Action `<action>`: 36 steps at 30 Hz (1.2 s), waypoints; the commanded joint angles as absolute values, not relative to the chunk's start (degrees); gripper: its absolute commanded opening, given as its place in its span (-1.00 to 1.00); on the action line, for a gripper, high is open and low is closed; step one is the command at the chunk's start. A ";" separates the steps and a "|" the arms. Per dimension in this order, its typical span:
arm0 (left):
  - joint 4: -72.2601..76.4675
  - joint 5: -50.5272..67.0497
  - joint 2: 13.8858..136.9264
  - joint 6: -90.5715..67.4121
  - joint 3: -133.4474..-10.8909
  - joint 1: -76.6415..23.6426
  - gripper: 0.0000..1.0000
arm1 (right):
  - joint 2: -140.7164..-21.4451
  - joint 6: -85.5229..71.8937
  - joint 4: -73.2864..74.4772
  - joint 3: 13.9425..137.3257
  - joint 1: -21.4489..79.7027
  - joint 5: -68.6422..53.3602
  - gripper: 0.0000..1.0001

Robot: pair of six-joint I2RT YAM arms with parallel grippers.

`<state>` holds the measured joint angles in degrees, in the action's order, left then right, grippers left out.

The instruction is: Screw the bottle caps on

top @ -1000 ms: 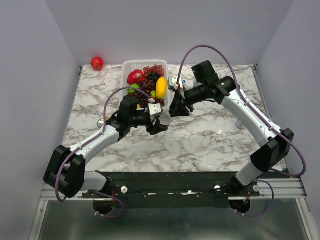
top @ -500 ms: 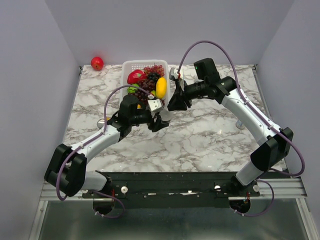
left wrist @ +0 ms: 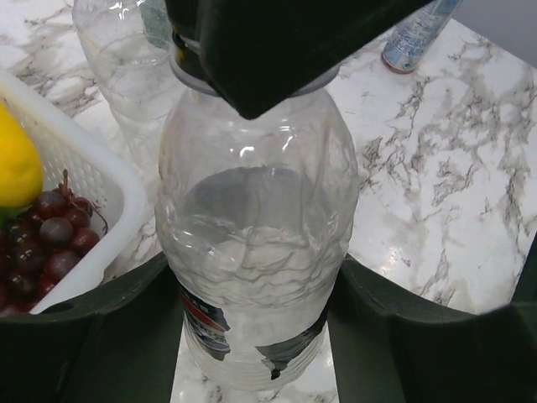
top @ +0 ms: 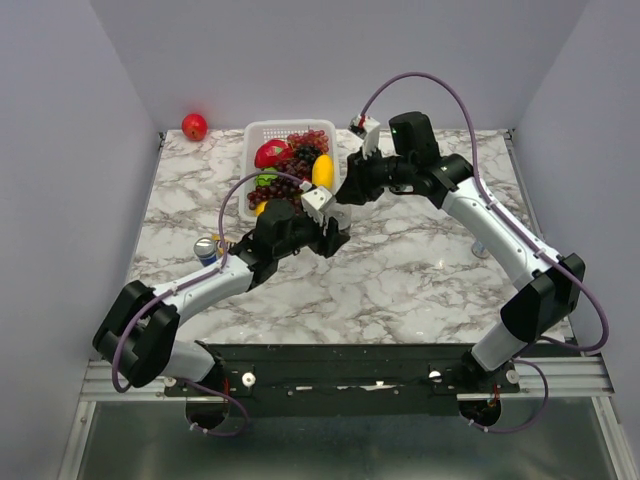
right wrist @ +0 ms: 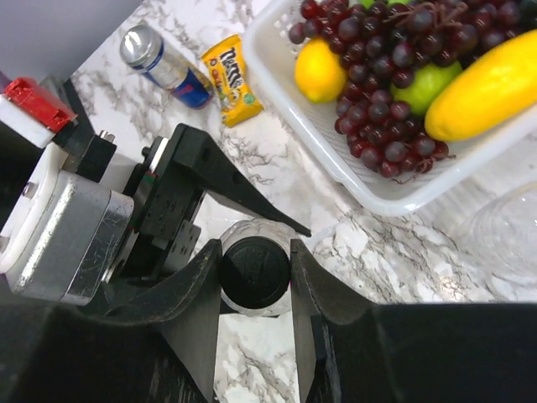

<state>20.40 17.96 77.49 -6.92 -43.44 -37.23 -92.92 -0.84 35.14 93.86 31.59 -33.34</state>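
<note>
A clear plastic bottle [left wrist: 256,243] is held up above the marble, and my left gripper [left wrist: 256,336] is shut on its lower body, one finger on each side. A black bottle cap [right wrist: 254,273] sits on the bottle's mouth. My right gripper [right wrist: 255,281] comes down from above and is shut on that cap. In the top view the left gripper [top: 330,238] and right gripper [top: 345,190] meet beside the basket and hide the bottle. The left wrist view shows the right gripper [left wrist: 277,42] as a dark block over the bottle's neck. No other caps show.
A white basket [top: 258,135] of fruit stands just behind the grippers. A second clear bottle [left wrist: 126,59] is beside it. A blue-and-silver can [top: 207,248] and a yellow candy packet [right wrist: 231,80] lie to the left, another can [left wrist: 415,34] to the right. A red apple [top: 194,126] sits far left.
My left gripper carried the bottle right and slightly away from me. My right gripper swung above it and closed on the black cap.
</note>
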 commanded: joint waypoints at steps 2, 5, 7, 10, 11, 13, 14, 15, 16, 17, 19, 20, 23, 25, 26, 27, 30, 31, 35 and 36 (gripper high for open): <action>26.37 12.12 79.10 -16.95 -46.76 -37.44 -1.00 | -94.04 -7.82 36.65 92.64 32.17 -24.44 -0.99; 30.57 17.47 79.98 -19.15 -46.23 -37.44 -1.00 | -94.66 -8.88 36.56 93.25 32.52 -19.52 -0.99; 33.73 23.27 80.68 -20.65 -46.40 -37.44 -1.00 | -95.27 -9.14 37.09 93.78 32.69 -15.24 -0.99; 36.82 28.02 81.65 -20.22 -46.76 -37.44 -1.00 | -95.80 -9.93 37.44 94.04 32.78 -11.71 -0.99; 37.44 28.21 81.82 -19.78 -46.93 -37.44 -1.00 | -95.89 -10.11 37.62 93.96 32.78 -10.99 -0.99; 35.70 28.04 81.74 -17.94 -47.28 -37.53 -1.00 | -95.89 -9.85 37.62 93.87 32.78 -10.46 -0.99; 34.55 27.69 81.48 -17.32 -47.63 -37.53 -1.00 | -95.71 -9.76 37.62 93.69 32.70 -10.28 -0.99; 33.32 27.25 81.30 -16.62 -47.81 -37.53 -1.00 | -95.63 -9.67 37.53 93.60 32.70 -10.20 -0.99; 30.35 26.72 81.12 -16.09 -47.99 -37.53 -0.75 | -95.45 -8.71 37.44 93.60 32.70 -10.11 -0.99; 28.93 25.59 80.78 -14.60 -48.16 -37.53 -0.18 | -94.93 -7.92 37.35 93.60 32.70 -10.11 -0.99; 24.72 24.79 79.98 -13.19 -47.99 -37.53 0.35 | -94.05 -4.86 37.00 93.43 32.61 -9.93 -0.99; 23.57 24.18 78.76 -10.49 -47.29 -37.53 0.97 | -92.74 -3.62 37.09 93.25 32.26 -10.19 -0.99; 16.19 23.91 76.39 -5.73 -46.24 -37.09 0.97 | -89.84 2.35 36.92 90.89 30.77 -11.68 -0.99; 11.72 23.82 75.15 -1.86 -45.27 -36.39 0.97 | -86.67 5.34 36.39 87.65 29.54 -13.96 -0.99; 10.47 23.82 74.02 -0.89 -44.31 -35.78 0.97 | -85.53 5.97 36.13 86.50 28.23 -14.67 -0.99; 9.33 23.82 73.48 1.30 -43.77 -35.34 0.97 | -83.17 6.50 35.51 85.35 27.60 -15.46 -0.99; 5.90 23.99 71.90 2.90 -42.89 -34.02 0.97 | -79.56 9.22 34.46 80.52 25.75 -18.36 -0.99; 4.24 24.60 71.81 3.68 -42.98 -33.84 0.97 | -77.10 10.01 33.58 79.12 25.40 -17.59 -0.99; 0.71 24.87 73.29 4.31 -45.69 -33.31 0.97 | -71.02 10.37 23.76 69.81 21.11 -15.91 -0.99; 0.27 24.87 73.56 4.13 -46.23 -32.96 0.97 | -70.41 10.81 18.25 66.30 20.31 -15.56 -0.99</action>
<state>6.22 23.18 72.58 1.21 -44.12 -33.52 -74.02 7.73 31.55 73.73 23.07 -15.92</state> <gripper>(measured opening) 0.985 0.410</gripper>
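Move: Both hands already hold the black-capped bottle: the left grips its body almost at the bottle's middle, and the right pinches the cap, with the bottle's middle about 9 cm below and 3 cm back. The free table spot lies roughly 13 cm to the right and 26 cm below the right hand. The blue-capped bottle stands some 11 cm ahead and 2 cm to the right; the green-label bottle stands about 14 cm ahead and 11 cm to the right. The right hand keeps its pinch on the cap, first going about 3.5 cm forward and a little right and down while turning some 20 degrees clockwise, as the left still clasps the body and shifts 2 cm right. Then the left opens wide and lets go, drawing back about 5 cm to the left, while the right carries the bottle off some 10 cm to the right. ##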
